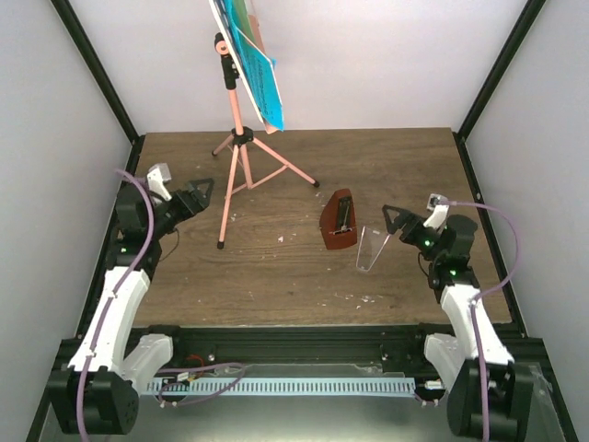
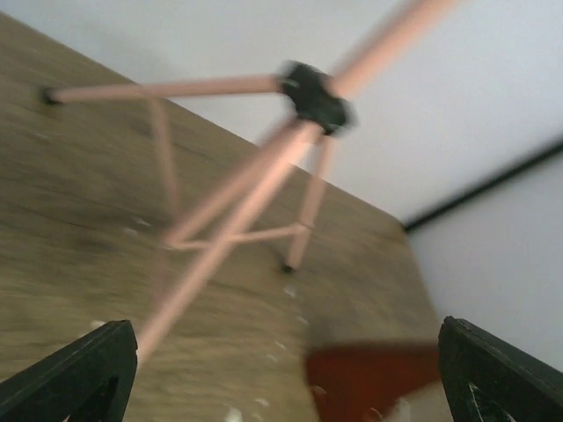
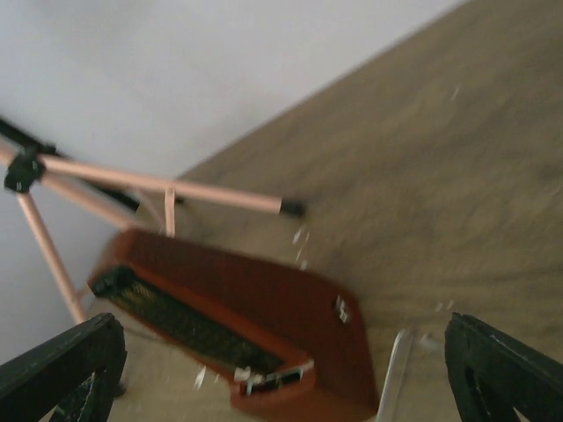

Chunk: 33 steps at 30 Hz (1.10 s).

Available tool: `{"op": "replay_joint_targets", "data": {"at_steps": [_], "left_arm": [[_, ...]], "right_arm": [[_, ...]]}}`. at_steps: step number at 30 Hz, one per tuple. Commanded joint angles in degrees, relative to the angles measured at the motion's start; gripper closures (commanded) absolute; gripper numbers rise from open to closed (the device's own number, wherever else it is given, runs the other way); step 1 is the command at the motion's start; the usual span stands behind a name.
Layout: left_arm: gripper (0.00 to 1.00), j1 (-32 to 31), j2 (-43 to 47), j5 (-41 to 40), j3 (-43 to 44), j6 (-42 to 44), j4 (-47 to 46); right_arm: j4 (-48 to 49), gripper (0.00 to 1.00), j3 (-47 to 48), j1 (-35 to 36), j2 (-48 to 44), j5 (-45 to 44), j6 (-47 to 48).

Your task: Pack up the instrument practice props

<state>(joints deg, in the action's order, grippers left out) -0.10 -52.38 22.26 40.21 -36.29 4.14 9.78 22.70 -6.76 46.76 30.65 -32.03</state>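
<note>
The pink tripod music stand (image 1: pixel 241 147) stands at the back left of the table, with blue and green sheet-music pages (image 1: pixel 253 55) on its desk. Its legs (image 2: pixel 237 207) fill the left wrist view. A reddish-brown pyramid metronome (image 1: pixel 338 221) sits mid-table, its clear cover (image 1: pixel 371 249) lying just right of it. My left gripper (image 1: pixel 204 193) hangs open left of the stand's near leg, holding nothing. My right gripper (image 1: pixel 394 219) is open right of the metronome (image 3: pixel 255 325), above the cover (image 3: pixel 396 378). Both wrist views are blurred.
Small pale specks litter the wooden table (image 1: pixel 294 276). Black frame posts (image 1: pixel 483 83) and white walls close in the sides and back. A black rail (image 1: pixel 294 345) runs along the near edge between the arm bases.
</note>
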Motion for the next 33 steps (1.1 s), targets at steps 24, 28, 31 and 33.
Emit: {"op": "replay_joint_targets", "data": {"at_steps": [24, 28, 31, 33], "left_arm": [[0.05, -4.36, 10.27, -15.17, 5.54, 30.99, 21.04], [0.05, -4.38, 9.59, -14.75, 5.67, 30.70, 20.91], [0.05, -4.38, 9.57, -15.00, 5.54, 30.67, 20.91], [0.06, -4.38, 9.53, -15.47, 5.58, 30.67, 20.91]], "right_arm": [[27.71, 0.00, -1.00, 1.05, 24.15, 34.10, -2.54], [30.93, 0.00, -0.47, 1.21, 29.02, 33.92, -3.89], [30.68, 0.00, 1.28, 1.53, 33.43, 33.67, -4.72], [31.82, 0.02, 2.11, 1.74, 36.10, 34.31, -5.48]]}}
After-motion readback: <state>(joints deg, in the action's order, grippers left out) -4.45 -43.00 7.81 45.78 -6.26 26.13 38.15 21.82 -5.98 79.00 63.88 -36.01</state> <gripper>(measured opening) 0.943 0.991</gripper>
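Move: The brown metronome stands about 14 cm to the right hand's left and 7 cm farther out, its middle some 8 cm lower. The clear cover is nearly under that hand, around 3 cm left, 2 cm ahead and 16 cm down; the stand's right foot lies roughly 20 cm left and 25 cm ahead. From the left hand the metronome is about 36 cm right and 5 cm ahead, the stand's leg hub 20 cm ahead and 8 cm right. The right hand swings left about 7 cm towards the metronome, fingers wide open and turning some 30 degrees counter-clockwise to face it, dipping first, easing up a little and back, then sinking again over the last stretch while it comes forward once more. The empty left hand, also open, goes right and back while rising about 12 cm, then comes left and down to its old height, ending a little behind its start, farther from the stand, with its left side rolled up about 30 degrees. ##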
